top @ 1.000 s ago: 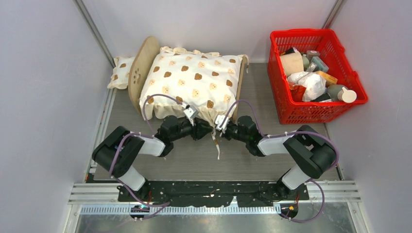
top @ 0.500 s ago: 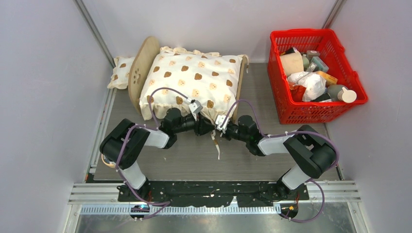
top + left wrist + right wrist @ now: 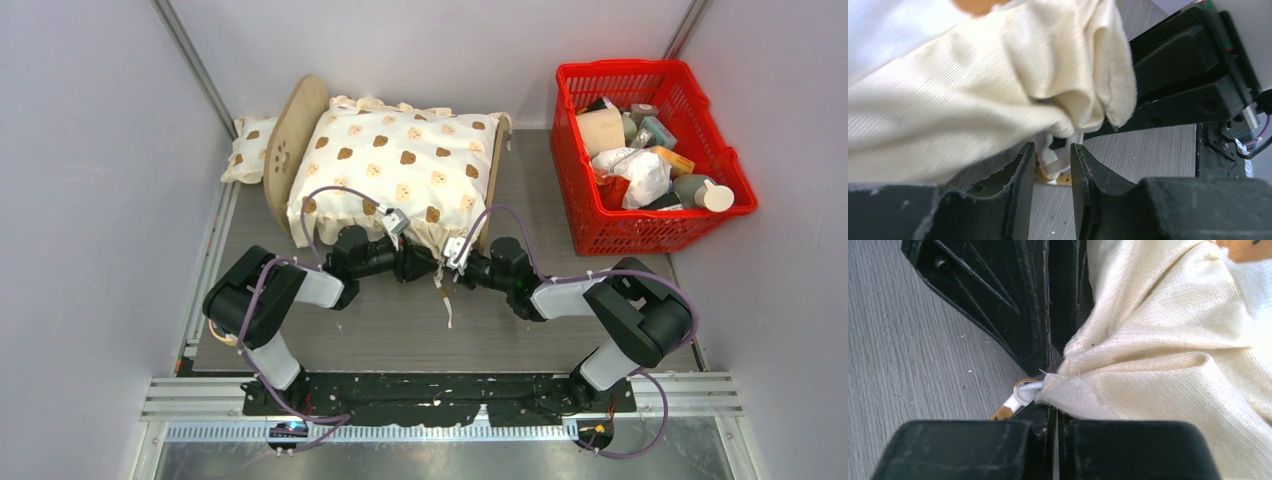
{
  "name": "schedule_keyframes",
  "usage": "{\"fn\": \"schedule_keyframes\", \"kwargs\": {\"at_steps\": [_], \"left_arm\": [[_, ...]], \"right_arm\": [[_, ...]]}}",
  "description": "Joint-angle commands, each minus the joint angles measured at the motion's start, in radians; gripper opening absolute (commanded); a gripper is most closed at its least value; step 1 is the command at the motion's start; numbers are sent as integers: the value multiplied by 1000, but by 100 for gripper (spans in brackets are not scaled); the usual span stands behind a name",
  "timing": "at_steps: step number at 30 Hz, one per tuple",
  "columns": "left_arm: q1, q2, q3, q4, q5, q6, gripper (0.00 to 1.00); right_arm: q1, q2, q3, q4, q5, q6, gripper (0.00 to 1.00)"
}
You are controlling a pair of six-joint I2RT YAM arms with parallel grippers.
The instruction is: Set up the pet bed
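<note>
The pet bed, with its wooden headboard point(image 3: 290, 140), stands at the back left under a cream bear-print cushion point(image 3: 400, 165). Both grippers meet at the cushion's near corner. My right gripper point(image 3: 452, 266) is shut on the cushion's ruffle edge point(image 3: 1068, 392); its tips point(image 3: 1055, 410) pinch the fabric. My left gripper point(image 3: 424, 263) faces it, jaws open. A white and tan tie strap point(image 3: 1055, 157) lies between its fingertips point(image 3: 1052, 150), with a gap on either side. The strap point(image 3: 445, 295) trails onto the table. The bed's base is hidden by the cushion.
A small bear-print pillow point(image 3: 248, 148) lies behind the headboard against the left wall. A red basket point(image 3: 650, 155) full of several items stands at the back right. Grey walls close in on both sides.
My left arm has swung its elbow inward and kept its gripper at the cushion corner. The right arm and the cushion have stayed put.
</note>
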Motion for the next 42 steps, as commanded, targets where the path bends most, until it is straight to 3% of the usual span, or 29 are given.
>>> {"fn": "schedule_keyframes", "kwargs": {"at_steps": [1,17,28,35,37,39,42], "left_arm": [[43,-15,-32,78,1,-43,36],[60,111,101,111,153,-133,35],[54,145,119,122,168,-161,32],[35,165,142,121,186,-184,22],[33,164,135,121,192,-191,16],[31,155,120,125,190,-201,2],[32,138,90,130,157,-217,0]], "right_arm": [[-3,-8,27,49,-25,-7,5],[-5,1,35,42,-38,-7,5],[-8,-2,39,37,-38,-2,5],[-8,-9,41,31,-38,1,5],[-8,-9,42,31,-37,3,5],[-8,-9,44,31,-33,6,5],[-8,-12,46,33,-10,23,5]]}}
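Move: The quilt corner with its tie knot is just beyond the left fingertips, about 2 cm to the right and 1 cm ahead, at the same height; the right hand already has that corner between its fingers. Counted from the left hand, the tie's loose strap hangs some 8 cm back, 3 cm right and 6 cm lower, while the near end of the bed's footboard is about 11 cm right and 5 cm ahead. While the right hand stays put with its shut fingers keeping hold of the gathered quilt corner, the left hand first draws back about 1.5 cm to its left, easing forward as it does, then comes in again some 3 cm to the right towards the right fingertips, tucking its tips in under the frill edge. Along the way it rolls roughly 10 degrees so its forward side dips, and only at the end do its part-open fingers close almost fully beside the knot; whether they have caught the tie can't be seen. ##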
